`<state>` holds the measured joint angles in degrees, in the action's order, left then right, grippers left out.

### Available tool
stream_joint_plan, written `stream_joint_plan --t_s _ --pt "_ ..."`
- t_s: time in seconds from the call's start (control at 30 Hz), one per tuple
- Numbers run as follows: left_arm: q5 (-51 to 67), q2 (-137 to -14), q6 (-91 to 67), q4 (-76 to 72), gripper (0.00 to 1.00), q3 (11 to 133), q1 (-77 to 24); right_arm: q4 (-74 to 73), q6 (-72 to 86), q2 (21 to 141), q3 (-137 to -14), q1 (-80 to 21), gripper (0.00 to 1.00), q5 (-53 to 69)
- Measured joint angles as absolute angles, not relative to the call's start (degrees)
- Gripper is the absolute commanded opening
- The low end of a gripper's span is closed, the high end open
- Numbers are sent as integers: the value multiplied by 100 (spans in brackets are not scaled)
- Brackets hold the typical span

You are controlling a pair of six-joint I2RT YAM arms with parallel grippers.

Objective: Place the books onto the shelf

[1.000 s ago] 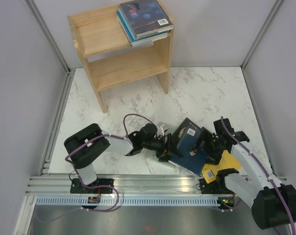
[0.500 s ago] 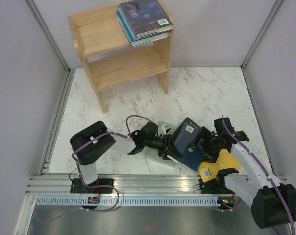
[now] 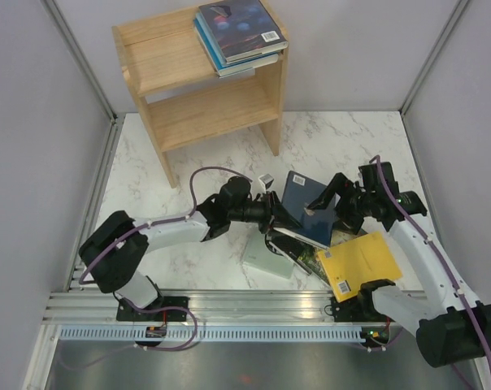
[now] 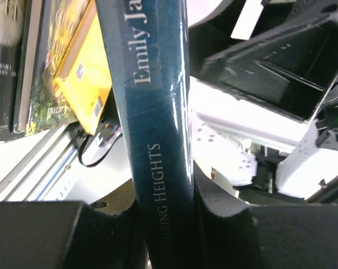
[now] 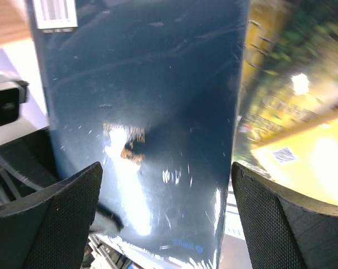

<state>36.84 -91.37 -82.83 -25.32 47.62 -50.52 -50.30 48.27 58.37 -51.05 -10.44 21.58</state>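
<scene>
A navy book (image 3: 302, 195) is tilted up off the table in the middle, and my left gripper (image 3: 281, 218) is shut on its spine edge. In the left wrist view the navy book (image 4: 158, 112) spine runs between the fingers of the left gripper (image 4: 166, 188). My right gripper (image 3: 327, 198) hovers open at the book's right side. In the right wrist view the navy book (image 5: 146, 101) cover fills the space beyond the right gripper (image 5: 168, 196). The wooden shelf (image 3: 172, 69) stands at the back left. A stack of books (image 3: 237, 32) lies on its top.
Below the lifted book lie a yellow book (image 3: 359, 264), a black book with gold design (image 3: 304, 257) and a pale book (image 3: 266, 258). The yellow book (image 4: 82, 73) also shows in the left wrist view. Grey walls enclose the table; a rail runs along its near edge.
My left gripper has shut on the navy book and carried it up off the pile and farther from the near edge. The right gripper moved back with it, staying open. The yellow book is now uncovered.
</scene>
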Motion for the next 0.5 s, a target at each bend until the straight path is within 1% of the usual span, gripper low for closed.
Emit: stream_joint_plan --t_s 0.33,0.5 --pt "3424 -8296 -8044 -1424 2 4921 -4285 -5319 4823 6171 -6711 -1066 98 2082" --pt "3133 -7854 -7931 -445 2 5332 -3747 -5404 4958 6335 -7546 -1066 98 2110"
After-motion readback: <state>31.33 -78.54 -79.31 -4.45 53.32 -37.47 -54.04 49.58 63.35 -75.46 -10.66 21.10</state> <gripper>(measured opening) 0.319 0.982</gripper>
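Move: The navy book is already clamped by its left edge in the left gripper. The stack on the shelf's upper board lies about 38 cm ahead of that hand, 12 cm left and 35 cm higher; the lower board is some 36 cm ahead, 21 cm left, 3 cm above. Below sits the pale green book, 7 cm back, 4 cm left, 14 cm down. From the right gripper the stack is roughly 30 cm ahead, 27 cm left, 36 cm up. Bring the left gripper forward and left by about 8 and 7 cm while rising nearly 6 cm, carrying the navy book towards the shelf; keep the fingers shut on its left edge and swing the wrist some 15 degrees counter-clockwise. Raise the open, empty right gripper about 13 cm with a little forward, tipping its fingers upward, clear of the book's right side. ##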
